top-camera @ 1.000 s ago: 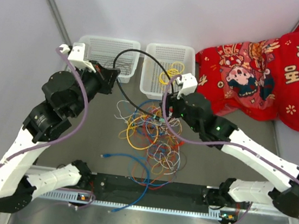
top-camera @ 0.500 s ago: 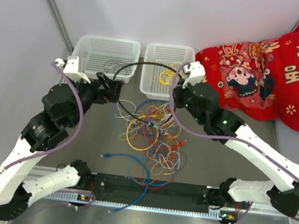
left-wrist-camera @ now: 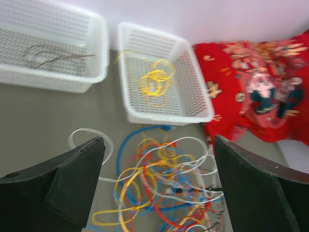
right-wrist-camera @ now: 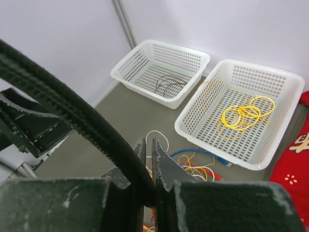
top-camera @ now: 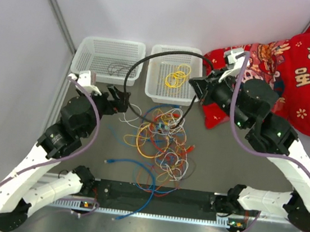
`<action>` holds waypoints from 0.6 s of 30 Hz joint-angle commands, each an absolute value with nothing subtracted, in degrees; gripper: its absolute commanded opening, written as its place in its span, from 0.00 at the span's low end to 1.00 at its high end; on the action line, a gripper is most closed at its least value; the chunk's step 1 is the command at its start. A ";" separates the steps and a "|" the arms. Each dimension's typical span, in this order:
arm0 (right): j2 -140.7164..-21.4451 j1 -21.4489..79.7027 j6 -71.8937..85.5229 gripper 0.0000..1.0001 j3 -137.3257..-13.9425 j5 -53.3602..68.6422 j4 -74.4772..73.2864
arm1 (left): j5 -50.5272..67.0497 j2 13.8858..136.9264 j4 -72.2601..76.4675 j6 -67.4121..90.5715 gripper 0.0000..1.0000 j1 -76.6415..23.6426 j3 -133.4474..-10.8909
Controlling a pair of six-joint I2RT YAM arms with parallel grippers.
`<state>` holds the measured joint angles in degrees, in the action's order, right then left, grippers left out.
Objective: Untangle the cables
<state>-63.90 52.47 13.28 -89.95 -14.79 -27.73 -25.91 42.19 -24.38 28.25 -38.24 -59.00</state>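
Observation:
The cables (top-camera: 161, 136) lie in a tangled pile of yellow, orange, blue, white and red loops at the table's middle. The same cables (left-wrist-camera: 169, 188) show below my left gripper (left-wrist-camera: 158, 145), which is open with nothing between its fingers. In the top view my left gripper (top-camera: 120, 100) sits at the pile's left edge. A thick black cable (top-camera: 150, 59) arcs above the baskets from there to my right gripper (top-camera: 196, 91). My right gripper (right-wrist-camera: 148, 142) is shut on this black cable (right-wrist-camera: 72, 108), raised above the pile's far right.
Two white mesh baskets stand at the back. The left basket (top-camera: 110, 45) holds a thin dark wire; the right basket (top-camera: 177, 50) holds a yellow coil (top-camera: 177, 76). A red cushion (top-camera: 285, 70) lies at the back right. A black rail (top-camera: 156, 194) runs along the near edge.
My right gripper shut on the black cable at the pile and rose back to the right with it. My left gripper opened, let the black cable go and drew nearer.

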 commanded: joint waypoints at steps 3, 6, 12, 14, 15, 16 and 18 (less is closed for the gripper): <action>-63.89 53.00 16.96 0.00 -97.56 -10.99 -28.47 | -7.59 40.25 2.83 27.59 0.99 -38.06 -53.01; -64.42 53.09 19.24 0.00 -97.30 -10.46 -28.92 | 9.27 41.22 16.04 29.79 0.95 -38.23 -46.86; -64.69 53.09 24.51 0.00 -95.63 -5.99 -28.30 | 14.84 46.57 35.49 33.48 0.96 -38.50 -39.99; -64.77 53.09 25.31 0.00 -95.63 -5.19 -28.39 | 17.74 49.47 39.61 34.62 0.96 -38.93 -40.87; -64.78 53.09 25.92 0.00 -95.63 -4.66 -28.48 | 19.93 50.44 40.16 34.54 0.96 -39.63 -41.30; -64.78 53.09 26.19 0.00 -95.54 -4.40 -28.56 | 20.47 52.28 40.17 34.45 0.97 -40.16 -42.61; -65.30 53.09 26.80 0.00 -95.62 -2.65 -28.30 | 22.14 53.96 40.43 33.14 0.97 -41.82 -43.50</action>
<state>-65.41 52.49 22.85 -94.80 -6.98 -31.70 14.59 51.68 30.15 33.12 -39.35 -40.25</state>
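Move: The hanging strand of the black cable, running from my shut right fingers down to the cable pile, is about 22 cm to the right of my left hand, some 2 cm farther out and 3 cm lower. The pile's middle lies some 19 cm to my left hand's right, level with it in reach and about 34 cm below. The right basket is roughly 28 cm ahead of and 21 cm to the right of my left hand, 31 cm down. From my right hand that strand is about 14 cm below, 3 cm ahead and 2 cm left. I swing my open left hand about 15 cm to the right, drifting a little back and rising slightly, under the arching part of the black cable and towards its hanging strand. The wrist turns some 40 degrees clockwise and tips up so the open fingers face the strand. My right hand keeps its pinch on the cable, easing about 3 cm back and left as it turns slightly counter-clockwise. ##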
